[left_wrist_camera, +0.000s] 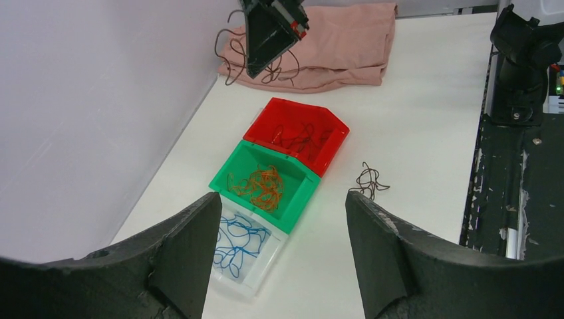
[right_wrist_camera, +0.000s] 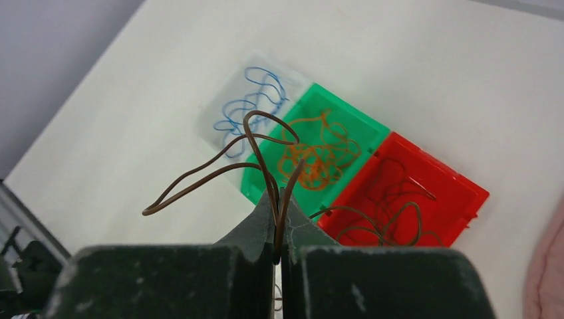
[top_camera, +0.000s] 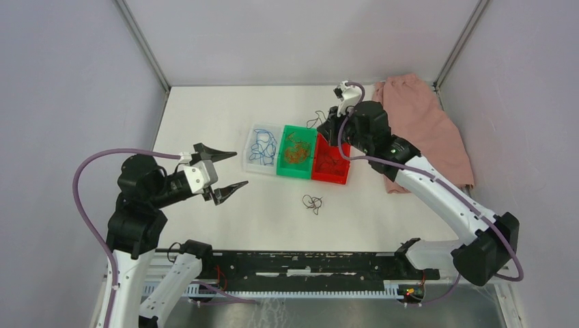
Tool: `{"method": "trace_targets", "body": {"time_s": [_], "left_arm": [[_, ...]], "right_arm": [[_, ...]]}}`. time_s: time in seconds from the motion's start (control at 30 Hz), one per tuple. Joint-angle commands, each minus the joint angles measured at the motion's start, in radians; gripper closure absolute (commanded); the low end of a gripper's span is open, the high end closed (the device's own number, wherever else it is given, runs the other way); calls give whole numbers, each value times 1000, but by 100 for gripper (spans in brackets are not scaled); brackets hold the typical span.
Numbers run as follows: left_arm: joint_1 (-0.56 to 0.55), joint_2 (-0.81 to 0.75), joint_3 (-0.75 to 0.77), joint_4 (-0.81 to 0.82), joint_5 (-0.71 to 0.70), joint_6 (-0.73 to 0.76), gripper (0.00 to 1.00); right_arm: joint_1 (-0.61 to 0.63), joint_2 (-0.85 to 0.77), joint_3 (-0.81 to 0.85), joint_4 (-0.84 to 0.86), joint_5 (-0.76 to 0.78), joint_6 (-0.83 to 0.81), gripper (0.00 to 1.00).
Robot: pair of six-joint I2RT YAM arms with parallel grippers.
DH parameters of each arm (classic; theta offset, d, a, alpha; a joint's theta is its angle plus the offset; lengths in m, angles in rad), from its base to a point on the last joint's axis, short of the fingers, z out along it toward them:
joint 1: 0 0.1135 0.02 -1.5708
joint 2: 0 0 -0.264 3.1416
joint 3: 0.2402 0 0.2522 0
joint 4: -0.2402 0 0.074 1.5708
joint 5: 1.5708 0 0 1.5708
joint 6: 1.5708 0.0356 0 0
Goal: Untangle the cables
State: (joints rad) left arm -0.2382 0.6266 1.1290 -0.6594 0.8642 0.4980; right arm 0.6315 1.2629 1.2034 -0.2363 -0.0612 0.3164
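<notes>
Three bins stand in a row: a clear bin (top_camera: 262, 147) with blue cables (left_wrist_camera: 234, 240), a green bin (top_camera: 296, 152) with orange cables (left_wrist_camera: 261, 186), and a red bin (top_camera: 332, 162) with dark cables (right_wrist_camera: 389, 199). One dark brown cable (top_camera: 313, 202) lies loose on the table in front of the bins. My right gripper (right_wrist_camera: 280, 197) hangs above the red bin's far side, shut on a looping brown cable (right_wrist_camera: 219, 166). That cable dangles below the right gripper (left_wrist_camera: 266, 50) in the left wrist view. My left gripper (top_camera: 222, 171) hovers left of the bins, open and holding nothing.
A folded pink cloth (top_camera: 423, 126) lies at the back right, beside the right arm. White walls enclose the table on the left, back and right. A black rail (top_camera: 307, 263) runs along the near edge between the arm bases.
</notes>
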Motion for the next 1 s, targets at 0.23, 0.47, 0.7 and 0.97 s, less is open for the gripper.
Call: {"method": "trace_targets", "body": {"time_s": [0.23, 0.47, 0.7, 0.97], "left_arm": [[-1, -21, 10, -2, -22, 38, 24], [-1, -23, 11, -3, -24, 45, 24], [-2, -16, 8, -4, -13, 59, 24], [-2, -16, 12, -2, -14, 65, 24]], "right_arm": [[-89, 183, -21, 79, 104, 37, 99], [-132, 273, -27, -3, 213, 95, 99], [-140, 312, -28, -108, 261, 180, 85], [-141, 324, 47, -203, 250, 208, 65]]}}
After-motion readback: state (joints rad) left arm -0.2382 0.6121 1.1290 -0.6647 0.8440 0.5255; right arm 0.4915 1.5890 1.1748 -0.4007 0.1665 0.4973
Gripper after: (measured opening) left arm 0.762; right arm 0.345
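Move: The red bin's middle lies roughly 7 cm ahead, 8 cm right and 27 cm below the right hand, which already holds a tangled brown cable. The green bin is about 11 cm to the left of the red one and 1 cm farther out; the small brown clump on the bare table sits some 7 cm back and 2 cm left of the hand. From the left hand, the red bin is about 19 cm ahead, 22 cm right and 34 cm below. Lower the right gripper about 17 cm into place over the red bin, carrying the brown cable forward and to the right, then easing back slightly near the bottom. Tip the fingers down and swing them clockwise, each some 25 degrees, and only over the last stretch open them about a third to let the cable go. ##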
